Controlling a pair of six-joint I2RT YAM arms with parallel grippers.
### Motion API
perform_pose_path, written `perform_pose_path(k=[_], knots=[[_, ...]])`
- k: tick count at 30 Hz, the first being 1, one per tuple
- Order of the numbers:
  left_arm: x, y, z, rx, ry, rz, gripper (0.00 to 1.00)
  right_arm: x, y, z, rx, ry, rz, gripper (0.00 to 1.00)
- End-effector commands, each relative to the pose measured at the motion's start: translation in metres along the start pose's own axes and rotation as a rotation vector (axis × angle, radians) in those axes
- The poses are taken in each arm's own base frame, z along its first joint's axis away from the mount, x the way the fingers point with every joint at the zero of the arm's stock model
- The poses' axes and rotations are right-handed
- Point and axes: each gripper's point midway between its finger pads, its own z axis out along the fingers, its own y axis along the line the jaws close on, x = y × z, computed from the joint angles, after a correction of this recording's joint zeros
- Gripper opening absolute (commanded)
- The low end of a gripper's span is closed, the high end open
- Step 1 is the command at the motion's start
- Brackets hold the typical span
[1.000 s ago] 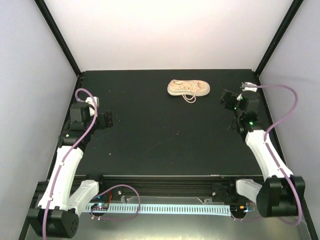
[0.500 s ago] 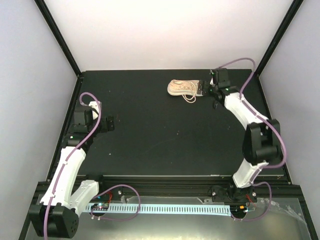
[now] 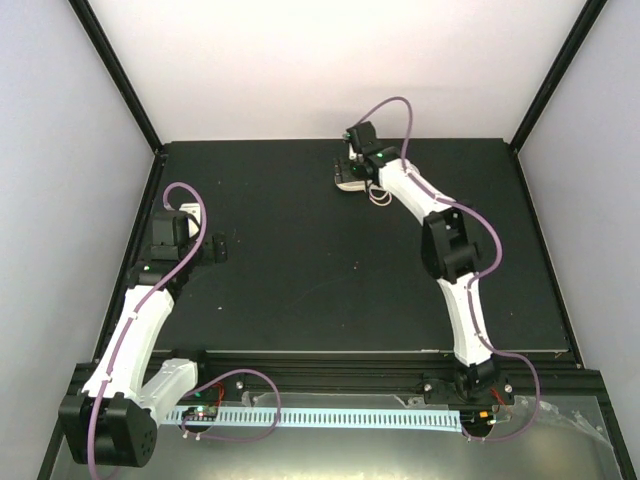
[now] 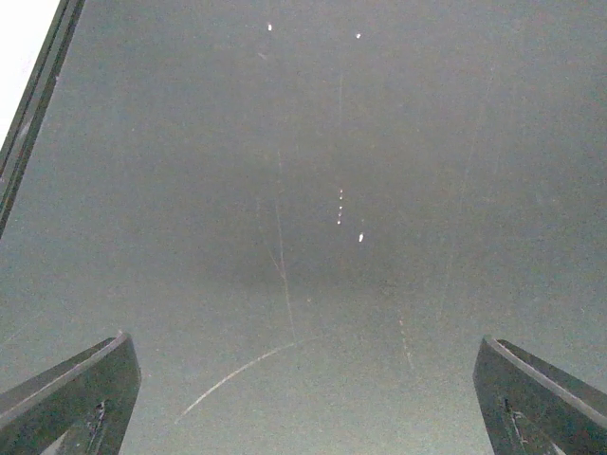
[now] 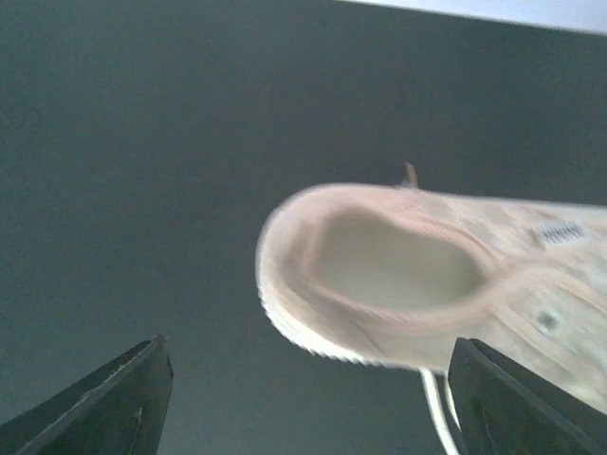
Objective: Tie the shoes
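The shoe (image 3: 346, 181) is a small pale beige-pink sneaker lying at the far middle of the black table, mostly hidden under my right arm. Its cream laces (image 3: 378, 196) trail toward the near side. My right gripper (image 3: 356, 168) hangs over the shoe's left end. In the right wrist view the shoe (image 5: 398, 275) shows its heel opening, blurred, just ahead of the open right gripper (image 5: 313, 403); one lace (image 5: 434, 403) runs down beside the right finger (image 5: 531, 403). My left gripper (image 3: 218, 248) is open at the table's left side, and in its wrist view the left gripper (image 4: 303, 403) holds nothing.
White walls close the table on three sides, with black frame posts (image 3: 540, 95) at the far corners. The table's left edge (image 4: 33, 104) runs close to my left gripper. A perforated white rail (image 3: 330, 415) lies along the near edge between the arm bases.
My right arm has swung from the right side of the table to the far middle and now reaches over the shoe. The left arm has hardly moved.
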Motion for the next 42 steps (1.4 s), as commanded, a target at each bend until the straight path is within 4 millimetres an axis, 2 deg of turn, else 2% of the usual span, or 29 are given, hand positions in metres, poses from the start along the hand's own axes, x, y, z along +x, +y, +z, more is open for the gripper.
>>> perform_pose_path(k=[1, 11, 16, 18, 23, 27, 30, 31, 34, 36, 37, 39, 42], knots=[[-0.013, 0.003, -0.007, -0.017, -0.035, 0.011, 0.99, -0.010, 0.004, 0.007, 0.115, 0.015, -0.106, 0.82], [-0.014, 0.006, -0.010, -0.036, -0.041, 0.012, 0.99, -0.017, 0.003, 0.026, 0.141, 0.018, -0.161, 0.80], [-0.015, 0.007, -0.012, -0.038, -0.049, 0.012, 0.99, -0.004, 0.015, 0.048, 0.070, 0.071, -0.201, 0.80], [-0.017, 0.007, -0.013, -0.039, -0.058, 0.013, 0.99, -0.005, 0.017, 0.050, 0.054, 0.076, -0.203, 0.79], [-0.016, 0.005, -0.013, -0.031, -0.056, 0.013, 0.99, -0.005, 0.008, 0.050, 0.066, 0.070, -0.170, 0.60], [-0.018, 0.005, -0.013, -0.030, -0.061, 0.013, 0.99, -0.004, -0.001, 0.054, 0.041, 0.088, -0.127, 0.32], [-0.017, 0.006, -0.013, -0.033, -0.061, 0.012, 0.99, -0.003, -0.008, 0.053, 0.030, 0.091, -0.095, 0.07], [-0.017, 0.006, -0.013, -0.035, -0.062, 0.013, 0.99, -0.003, -0.009, 0.050, 0.031, 0.089, -0.089, 0.02], [-0.017, 0.008, -0.013, -0.044, -0.062, 0.013, 0.99, -0.007, -0.007, 0.040, 0.009, 0.071, -0.093, 0.02], [-0.016, 0.009, -0.013, -0.049, -0.061, 0.011, 0.99, -0.015, -0.002, 0.025, -0.020, 0.051, -0.107, 0.02], [-0.016, 0.009, -0.013, -0.050, -0.061, 0.011, 0.99, -0.027, 0.002, 0.008, -0.037, 0.018, -0.108, 0.02], [-0.016, 0.009, -0.013, -0.053, -0.062, 0.011, 0.99, -0.037, 0.007, -0.017, -0.067, -0.023, -0.110, 0.02], [-0.016, 0.010, -0.013, -0.056, -0.064, 0.010, 0.99, -0.054, 0.012, -0.065, -0.099, -0.097, -0.113, 0.02]])
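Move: The heel collar of the shoe lies just in front of the open right hand, some 4 cm ahead, 1 cm left and 5 cm below. The shoe's middle is about 3 cm ahead, 7 cm to the hand's right and 7 cm down, and the hanging lace loop about 2 cm back and 8 cm right, close to the table. From the left hand the heel collar lies roughly 30 cm ahead, 29 cm right and 11 cm lower. Forward and a little left over the heel, then down about 5 cm, the right hand dips its left side some 10 degrees and shuts its fingers, pinching the back of the shoe's heel collar between the tips. Keeping that pinch, it then draws back towards the robot and rises, roughly 3 cm each way, drifting slightly right. ##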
